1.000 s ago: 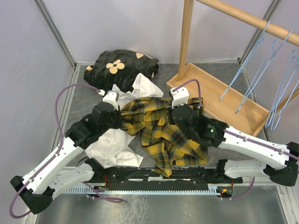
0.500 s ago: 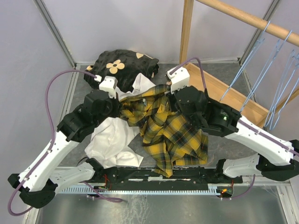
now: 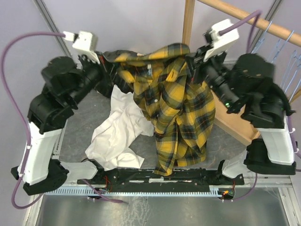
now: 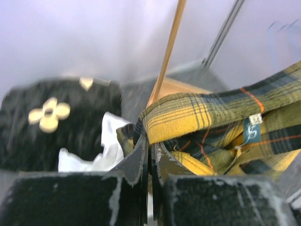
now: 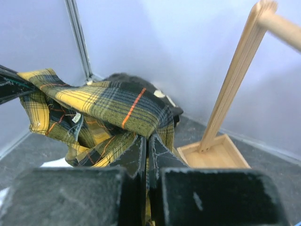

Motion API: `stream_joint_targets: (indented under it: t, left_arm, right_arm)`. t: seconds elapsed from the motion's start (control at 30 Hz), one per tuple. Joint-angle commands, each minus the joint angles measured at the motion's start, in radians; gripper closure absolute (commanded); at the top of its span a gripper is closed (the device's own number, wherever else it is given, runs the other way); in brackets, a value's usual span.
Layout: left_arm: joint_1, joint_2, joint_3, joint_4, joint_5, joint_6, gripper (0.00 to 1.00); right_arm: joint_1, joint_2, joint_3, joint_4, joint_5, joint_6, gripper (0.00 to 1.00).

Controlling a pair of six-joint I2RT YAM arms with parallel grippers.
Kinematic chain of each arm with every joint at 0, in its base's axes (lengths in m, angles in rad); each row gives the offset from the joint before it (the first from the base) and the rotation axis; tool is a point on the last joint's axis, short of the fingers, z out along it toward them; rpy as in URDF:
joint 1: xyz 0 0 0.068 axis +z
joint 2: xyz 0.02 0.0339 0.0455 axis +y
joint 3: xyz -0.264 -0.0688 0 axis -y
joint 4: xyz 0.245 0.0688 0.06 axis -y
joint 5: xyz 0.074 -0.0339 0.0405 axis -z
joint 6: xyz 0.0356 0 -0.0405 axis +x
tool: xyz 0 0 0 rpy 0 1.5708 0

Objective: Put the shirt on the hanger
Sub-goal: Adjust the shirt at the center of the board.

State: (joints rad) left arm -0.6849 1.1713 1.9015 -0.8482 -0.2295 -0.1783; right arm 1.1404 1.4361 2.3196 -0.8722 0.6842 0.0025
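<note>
The yellow-and-black plaid shirt (image 3: 176,99) hangs in the air, its collar edge stretched between my two grippers and its body drooping down to the table's near edge. My left gripper (image 3: 111,58) is shut on the collar's left end. In the left wrist view the plaid band (image 4: 202,113) runs out of the left gripper (image 4: 149,141). My right gripper (image 3: 190,55) is shut on the right end, where folded plaid (image 5: 113,106) sits over the right gripper (image 5: 148,141). Pale-blue wire hangers (image 3: 290,77) dangle from the rail at far right, partly hidden by my right arm.
A wooden rail (image 3: 244,19) on a post (image 3: 189,23) stands behind the shirt, with its wooden base tray (image 3: 230,125) under my right arm. A white garment (image 3: 117,136) lies crumpled on the table at left. A black flowered cloth (image 4: 47,122) sits at the back left.
Both arms have risen and spread apart, lifting the shirt from a heap on the table until it hangs between them. The white garment stayed on the table.
</note>
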Motion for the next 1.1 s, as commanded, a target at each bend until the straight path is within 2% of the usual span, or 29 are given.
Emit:
stream_joint_targets:
  t: [0.0, 0.03, 0.1, 0.23, 0.3, 0.43, 0.57, 0.67, 0.87, 0.97, 1.07]
  left_arm:
    - [0.005, 0.117, 0.351, 0.014, 0.094, 0.086, 0.97]
    - [0.001, 0.142, 0.431, 0.025, 0.102, 0.086, 0.97]
    - [-0.005, 0.154, 0.499, 0.099, 0.114, 0.081, 0.97]
    - [-0.005, 0.134, 0.5, 0.183, 0.134, 0.064, 0.97]
    - [-0.005, 0.082, 0.394, 0.189, 0.118, 0.07, 0.97]
    - [-0.005, -0.101, -0.007, 0.201, 0.021, 0.073, 0.97]
    - [-0.005, -0.284, -0.387, 0.17, -0.043, 0.003, 0.97]
    - [-0.005, -0.376, -0.596, 0.13, -0.07, -0.09, 0.97]
    - [-0.005, -0.478, -0.866, 0.139, -0.068, -0.264, 0.97]
    - [-0.005, -0.428, -0.925, 0.18, -0.069, -0.288, 0.97]
    - [0.005, -0.321, -0.91, 0.206, -0.085, -0.27, 0.97]
  right_arm:
    - [-0.001, 0.078, 0.315, -0.008, -0.04, -0.125, 1.0]
    - [0.0, 0.095, 0.37, 0.006, -0.054, -0.139, 1.0]
    - [0.001, 0.091, 0.402, 0.076, -0.081, -0.155, 1.0]
    - [0.001, -0.004, 0.276, 0.179, -0.127, -0.136, 1.0]
    - [0.001, -0.037, 0.179, 0.153, -0.111, -0.115, 1.0]
    - [0.001, -0.095, -0.099, 0.046, -0.101, -0.01, 1.0]
    - [-0.001, -0.189, -0.53, 0.155, -0.173, 0.173, 1.0]
    - [-0.017, -0.198, -0.706, 0.191, -0.208, 0.276, 1.0]
    - [-0.107, -0.163, -0.892, 0.238, -0.288, 0.421, 1.0]
    - [-0.177, -0.123, -0.927, 0.257, -0.315, 0.452, 1.0]
    - [-0.28, -0.051, -0.927, 0.283, -0.401, 0.459, 1.0]
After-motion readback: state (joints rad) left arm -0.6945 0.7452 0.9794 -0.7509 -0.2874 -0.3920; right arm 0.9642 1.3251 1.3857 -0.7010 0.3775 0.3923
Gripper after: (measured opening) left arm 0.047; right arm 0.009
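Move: Both hands already pinch the yellow-and-black plaid shirt by its top edge, high up. Its spot at the board's centre lies some 39 cm below the left hand, 12 cm to its right and 4 cm back, and about 42 cm below the right hand, 3 cm to its left and 2 cm back. From the left hand the white cloth is 3 cm left, 4 cm back, and the black flowered cloth 20 cm ahead, 4 cm left. The rack's tray lies 12 cm ahead, 21 cm right of the right hand. Keeping their pinch on the plaid shirt's top edge, both hands first swing it up and slightly back, the left by about 15 cm, the right by less, fingers tipping upward. Then they bring it down fast, nearly 40 cm, towards the board's centre, fingers tipping down; the right drifts left on the way and ends reaching forward. ##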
